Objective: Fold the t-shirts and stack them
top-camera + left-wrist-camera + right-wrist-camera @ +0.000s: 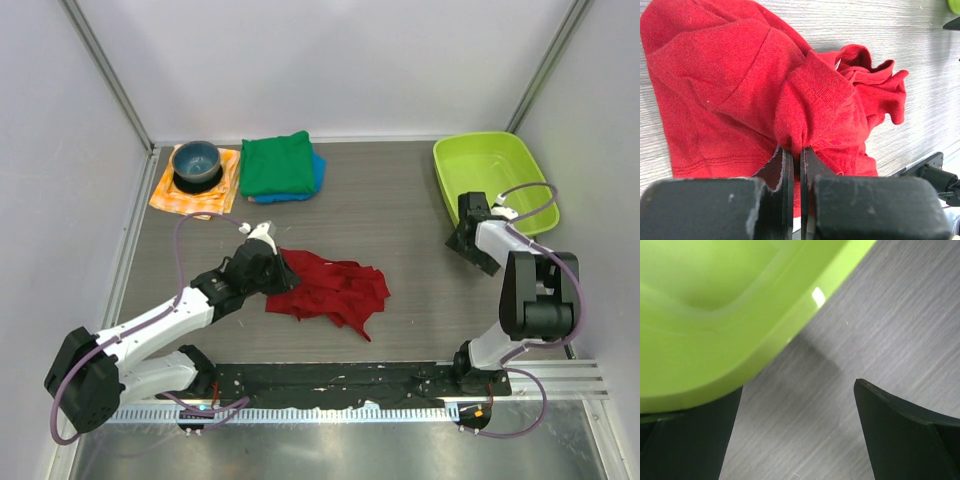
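Note:
A crumpled dark red t-shirt point(335, 288) lies in the middle of the table; in the left wrist view the red t-shirt point(740, 85) fills most of the picture. My left gripper point(285, 275) point(796, 150) is shut on a pinched fold at its left edge. A folded green t-shirt point(277, 163) rests on a folded blue t-shirt point(316, 176) at the back. Over bare table beside the lime tub, my right gripper point(468, 245) point(797, 390) stands open, holding nothing.
A lime green tub point(495, 180) point(715, 315) stands at the back right, close to the right gripper. A dark blue bowl point(196, 163) sits on an orange-and-white checked cloth point(196, 195) at the back left. Walls enclose the table on three sides.

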`<state>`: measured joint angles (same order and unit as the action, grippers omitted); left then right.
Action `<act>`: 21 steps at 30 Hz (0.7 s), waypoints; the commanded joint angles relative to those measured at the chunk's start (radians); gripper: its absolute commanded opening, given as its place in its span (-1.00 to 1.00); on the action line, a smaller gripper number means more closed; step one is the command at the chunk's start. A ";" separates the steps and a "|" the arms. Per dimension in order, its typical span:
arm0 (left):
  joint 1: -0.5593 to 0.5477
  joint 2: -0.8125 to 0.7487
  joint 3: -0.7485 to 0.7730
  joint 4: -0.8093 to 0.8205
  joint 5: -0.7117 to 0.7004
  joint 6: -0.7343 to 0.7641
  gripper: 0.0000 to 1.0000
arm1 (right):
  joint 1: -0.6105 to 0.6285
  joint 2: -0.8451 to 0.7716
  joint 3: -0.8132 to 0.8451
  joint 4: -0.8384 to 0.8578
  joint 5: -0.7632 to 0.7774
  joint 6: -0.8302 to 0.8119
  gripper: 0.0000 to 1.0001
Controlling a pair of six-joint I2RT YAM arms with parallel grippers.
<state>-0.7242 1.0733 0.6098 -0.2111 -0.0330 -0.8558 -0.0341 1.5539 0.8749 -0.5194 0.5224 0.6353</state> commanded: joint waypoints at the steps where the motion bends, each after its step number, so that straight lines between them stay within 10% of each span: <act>1: 0.000 0.026 0.016 0.041 -0.022 0.003 -1.00 | -0.056 0.057 0.071 0.113 -0.022 0.038 0.99; 11: 0.023 -0.021 0.050 -0.003 -0.016 0.004 -1.00 | 0.005 0.126 0.211 0.148 0.014 -0.002 0.98; 21: 0.023 -0.177 0.096 -0.209 0.011 0.028 -0.99 | 0.540 -0.227 0.138 0.062 0.052 -0.094 0.98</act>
<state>-0.7063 0.9596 0.6834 -0.3573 -0.0406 -0.8398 0.4057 1.4296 1.0340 -0.4171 0.6125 0.5751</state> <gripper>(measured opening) 0.045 0.994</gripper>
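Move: The right hand, empty and wide open, is at the near-left rim of the green bin, whose middle is about 19 cm ahead and 10 cm to the right. The red t-shirt it reaches for next centres some 38 cm to its left, 8 cm back and 3 cm lower. The left hand already grips that shirt, whose middle lies about 8 cm to this hand's right, level fore and aft, 8 cm below; the folded green t-shirt is some 34 cm ahead and 5 cm left. Pushing on the bin's near rim with its open fingers, the right hand first goes forward about 8 cm, low over the table, then leaves the bin and swings left towards the red t-shirt, rising about 11 cm and turning some 25 degrees counter-clockwise, still open. The left hand keeps its pinch on the shirt, dips slightly, then lifts about 5 cm. ##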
